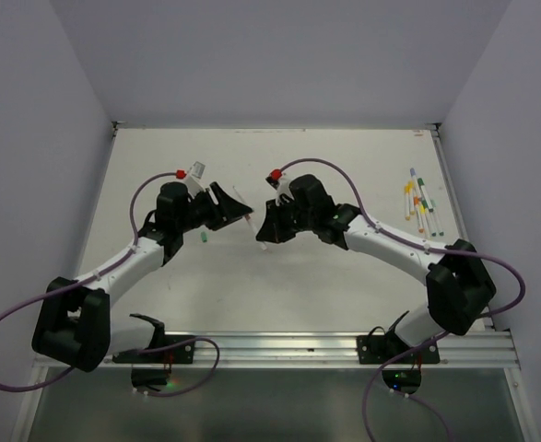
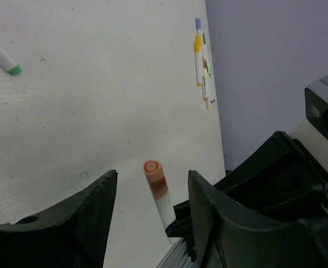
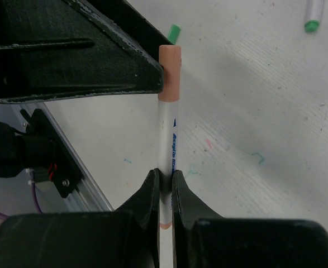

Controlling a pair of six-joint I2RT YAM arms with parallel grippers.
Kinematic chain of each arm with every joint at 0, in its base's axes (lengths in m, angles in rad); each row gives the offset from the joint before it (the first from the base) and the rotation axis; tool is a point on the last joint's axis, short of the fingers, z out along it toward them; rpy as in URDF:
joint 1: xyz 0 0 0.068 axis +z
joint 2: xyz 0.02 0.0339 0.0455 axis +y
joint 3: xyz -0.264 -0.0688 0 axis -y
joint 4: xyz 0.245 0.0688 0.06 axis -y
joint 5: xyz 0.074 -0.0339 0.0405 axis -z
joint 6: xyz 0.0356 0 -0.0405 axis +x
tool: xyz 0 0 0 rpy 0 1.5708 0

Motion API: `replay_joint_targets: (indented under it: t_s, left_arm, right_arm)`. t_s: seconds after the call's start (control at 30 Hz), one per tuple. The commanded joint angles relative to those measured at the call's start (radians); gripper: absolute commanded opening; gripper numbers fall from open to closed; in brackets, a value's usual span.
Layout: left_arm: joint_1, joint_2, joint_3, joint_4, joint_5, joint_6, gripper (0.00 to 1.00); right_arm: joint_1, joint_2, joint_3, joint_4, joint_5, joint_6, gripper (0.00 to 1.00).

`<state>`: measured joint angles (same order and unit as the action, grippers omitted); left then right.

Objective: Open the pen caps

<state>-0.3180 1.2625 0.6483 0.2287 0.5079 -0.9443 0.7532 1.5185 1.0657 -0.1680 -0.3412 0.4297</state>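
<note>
My right gripper is shut on the white barrel of a pen and holds it above the table. The pen's orange cap points toward my left gripper. The left gripper is open, with a finger on each side of the orange cap; one finger lies right beside the cap. In the top view both grippers meet at mid-table. A loose green cap lies on the table beside the left gripper and also shows in the right wrist view.
Several more pens lie in a row at the right of the table, also seen in the left wrist view. Another white pen with a green end lies apart on the table. The aluminium rail runs along the near edge.
</note>
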Motion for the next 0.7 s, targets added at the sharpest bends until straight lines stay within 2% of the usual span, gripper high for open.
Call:
replay_joint_targets:
  t_s: [0.0,0.1,0.3,0.5,0.6,0.67]
  left_arm:
    - [-0.010,0.005,0.007,0.060,0.023,-0.014,0.56]
    - [-0.010,0.008,0.005,0.064,0.023,-0.016,0.55]
    - [-0.012,0.006,-0.004,0.066,0.029,-0.014,0.46]
    - [-0.012,-0.005,-0.013,0.072,0.034,-0.021,0.45]
    - [-0.013,-0.008,-0.018,0.075,0.032,-0.022,0.38]
    - [-0.013,-0.008,-0.019,0.077,0.032,-0.019,0.29]
  right_arm:
    - [0.032,0.016,0.056,0.047,-0.013,0.023,0.00]
    - [0.051,0.029,0.068,0.041,-0.002,0.021,0.00]
    - [0.066,0.037,0.079,0.038,0.021,0.020,0.00]
    - [0.066,0.031,0.077,0.047,0.059,0.026,0.00]
    - [0.066,0.026,0.073,0.054,0.083,0.035,0.00]
    - [0.066,0.028,0.071,0.058,0.084,0.038,0.00]
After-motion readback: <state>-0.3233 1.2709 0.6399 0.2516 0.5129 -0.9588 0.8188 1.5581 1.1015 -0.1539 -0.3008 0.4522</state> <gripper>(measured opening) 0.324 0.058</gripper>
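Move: The orange cap, on the pen already gripped by the right hand, sits right at the left hand's open fingertips, about 2 cm to the right of that hand and 1 cm ahead, nearly level with it. From the right hand the cap is some 5 cm ahead, 4 cm left and 3 cm higher. On the table about 17 cm below the left hand lie a loose green cap, roughly 5 cm ahead and 13 cm left, and a green-ended pen, roughly 17 cm ahead and 2 cm left. The orange cap is fed in between the left fingers: the right hand, keeping its shut grip on the pen's lower part, carries it about 2.5 cm left and at first a little back, then stays, easing slightly forward. The left hand keeps its place and narrows its fingers around the cap from just over half open to about a third. ##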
